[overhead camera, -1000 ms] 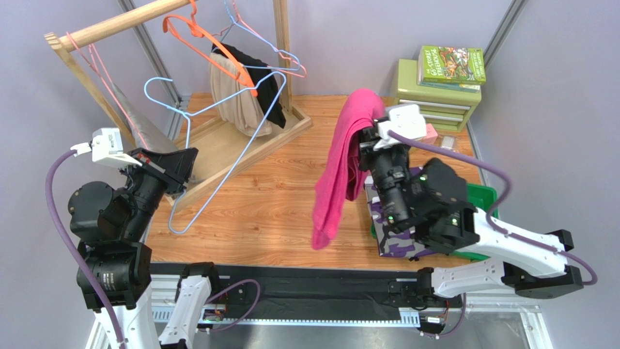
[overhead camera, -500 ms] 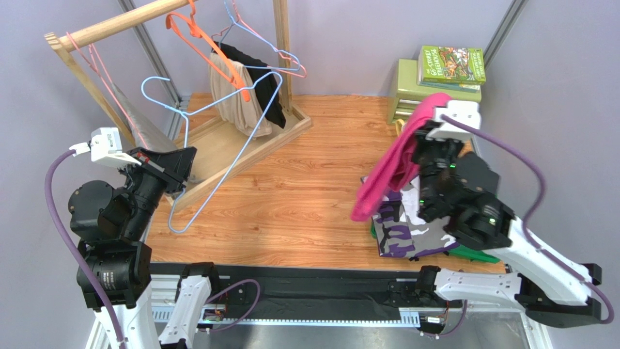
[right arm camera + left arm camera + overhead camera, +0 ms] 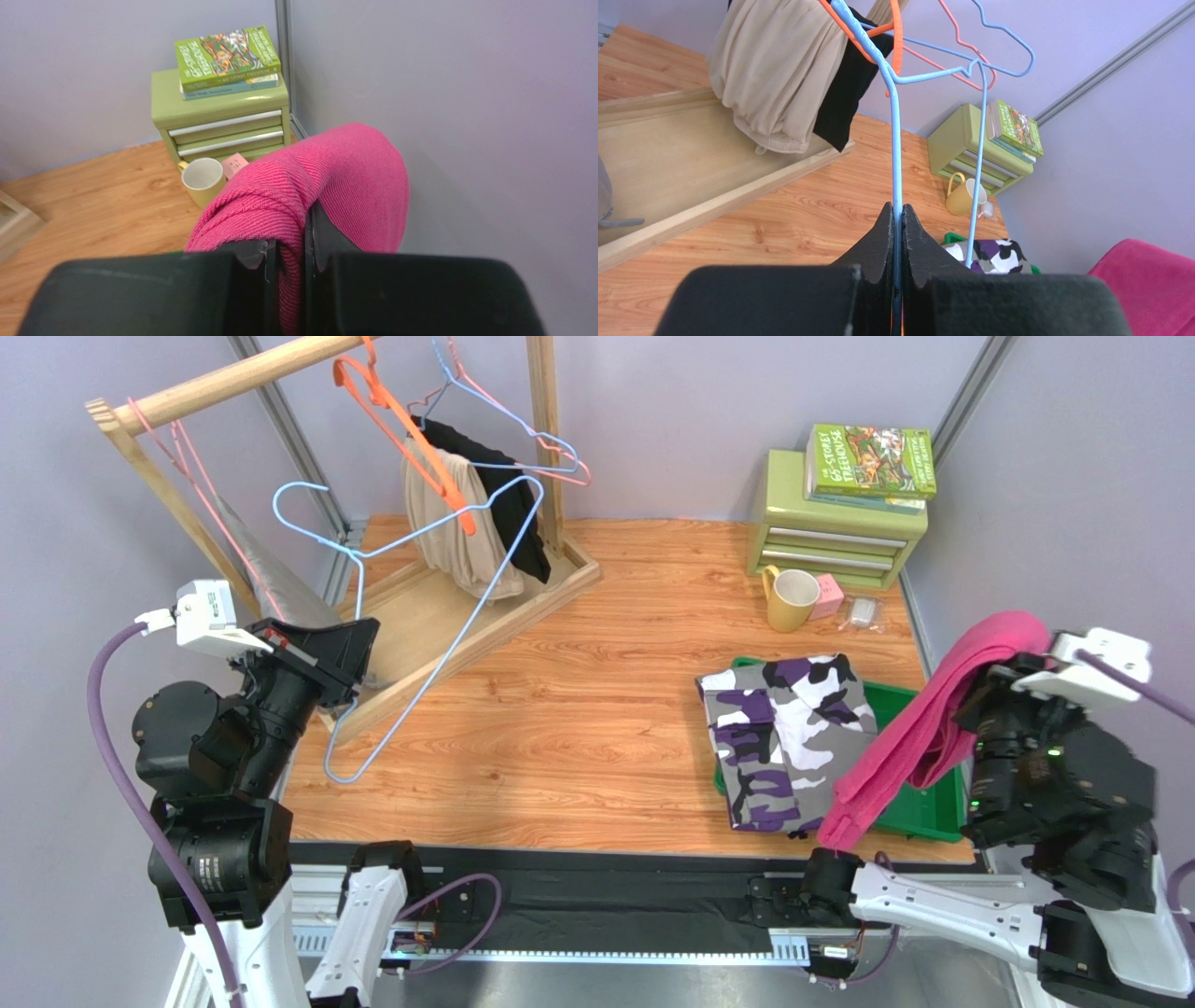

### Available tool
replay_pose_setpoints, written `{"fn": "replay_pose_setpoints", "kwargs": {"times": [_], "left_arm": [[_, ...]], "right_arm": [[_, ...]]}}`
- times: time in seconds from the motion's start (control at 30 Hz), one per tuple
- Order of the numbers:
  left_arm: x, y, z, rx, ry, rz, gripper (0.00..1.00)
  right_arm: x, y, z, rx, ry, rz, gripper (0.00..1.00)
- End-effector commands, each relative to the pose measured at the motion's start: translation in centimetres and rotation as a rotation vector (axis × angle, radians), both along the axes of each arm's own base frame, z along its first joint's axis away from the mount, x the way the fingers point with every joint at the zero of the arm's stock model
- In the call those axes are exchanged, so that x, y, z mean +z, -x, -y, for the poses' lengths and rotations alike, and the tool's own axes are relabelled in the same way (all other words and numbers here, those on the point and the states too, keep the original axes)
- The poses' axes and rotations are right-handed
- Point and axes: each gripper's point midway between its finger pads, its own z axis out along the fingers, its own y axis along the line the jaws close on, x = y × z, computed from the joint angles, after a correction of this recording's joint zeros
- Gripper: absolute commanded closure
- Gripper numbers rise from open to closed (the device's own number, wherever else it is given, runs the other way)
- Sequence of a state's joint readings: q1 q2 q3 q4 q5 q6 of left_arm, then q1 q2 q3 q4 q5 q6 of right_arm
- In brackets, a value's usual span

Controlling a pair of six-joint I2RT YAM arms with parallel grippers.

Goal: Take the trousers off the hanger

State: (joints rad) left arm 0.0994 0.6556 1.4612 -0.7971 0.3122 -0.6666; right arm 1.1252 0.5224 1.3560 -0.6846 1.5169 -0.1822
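My right gripper (image 3: 1017,679) is shut on the magenta pink trousers (image 3: 926,735), which hang off it above the table's right edge and over the green tray (image 3: 933,812). The cloth bunches between the jaws of the right gripper (image 3: 295,231) in the right wrist view, where the pink trousers (image 3: 337,175) fill the middle. The camouflage trousers (image 3: 786,735) lie folded on the tray. At the left, my left gripper (image 3: 344,651) is shut on the thin wire of a bare blue hanger (image 3: 421,616). The wire of this hanger (image 3: 896,140) runs up out of the left gripper (image 3: 897,210).
A wooden clothes rack (image 3: 225,385) stands at the back left, with beige and black garments (image 3: 456,518) on wire hangers, and a bare orange hanger. A green drawer unit (image 3: 835,518) with books and a yellow mug (image 3: 793,598) are at the back right.
My right arm has swung from the table's middle to the right edge with the pink trousers, uncovering the camouflage trousers. The left arm and blue hanger have stayed put.
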Motion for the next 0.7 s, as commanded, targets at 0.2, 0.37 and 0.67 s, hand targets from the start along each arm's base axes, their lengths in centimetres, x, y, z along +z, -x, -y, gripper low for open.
{"fn": "replay_pose_setpoints", "kwargs": {"times": [0.2, 0.37, 0.67], "left_arm": [[0.8, 0.0, 0.1, -0.012, -0.026, 0.027, 1.0], [0.6, -0.1, 0.2, -0.015, -0.028, 0.023, 1.0], [0.0, -0.1, -0.1, -0.002, -0.044, 0.01, 1.0]], "right_arm": [[-8.3, -3.3, -8.5, 0.154, 0.023, -0.086, 1.0], [-13.9, -5.9, -14.0, 0.191, 0.114, -0.243, 1.0], [-20.3, -9.7, -18.8, 0.227, 0.149, -0.398, 1.0]]}}
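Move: The right hand, with the pink trousers still pinched, is heading for the folded camouflage garment on the green tray, about 9 cm ahead, 9 cm left and 39 cm below. The tray's middle is roughly 8 cm ahead, straight under otherwise, some 41 cm down; the mug stands about 30 cm ahead, 9 cm left and 39 cm down. From the left hand the camouflage garment lies some 60 cm right, 7 cm ahead, 41 cm down. Right hand swings the gripped pink trousers down about 21 cm, left and somewhat forward, fingers tipping down 30 degrees. ##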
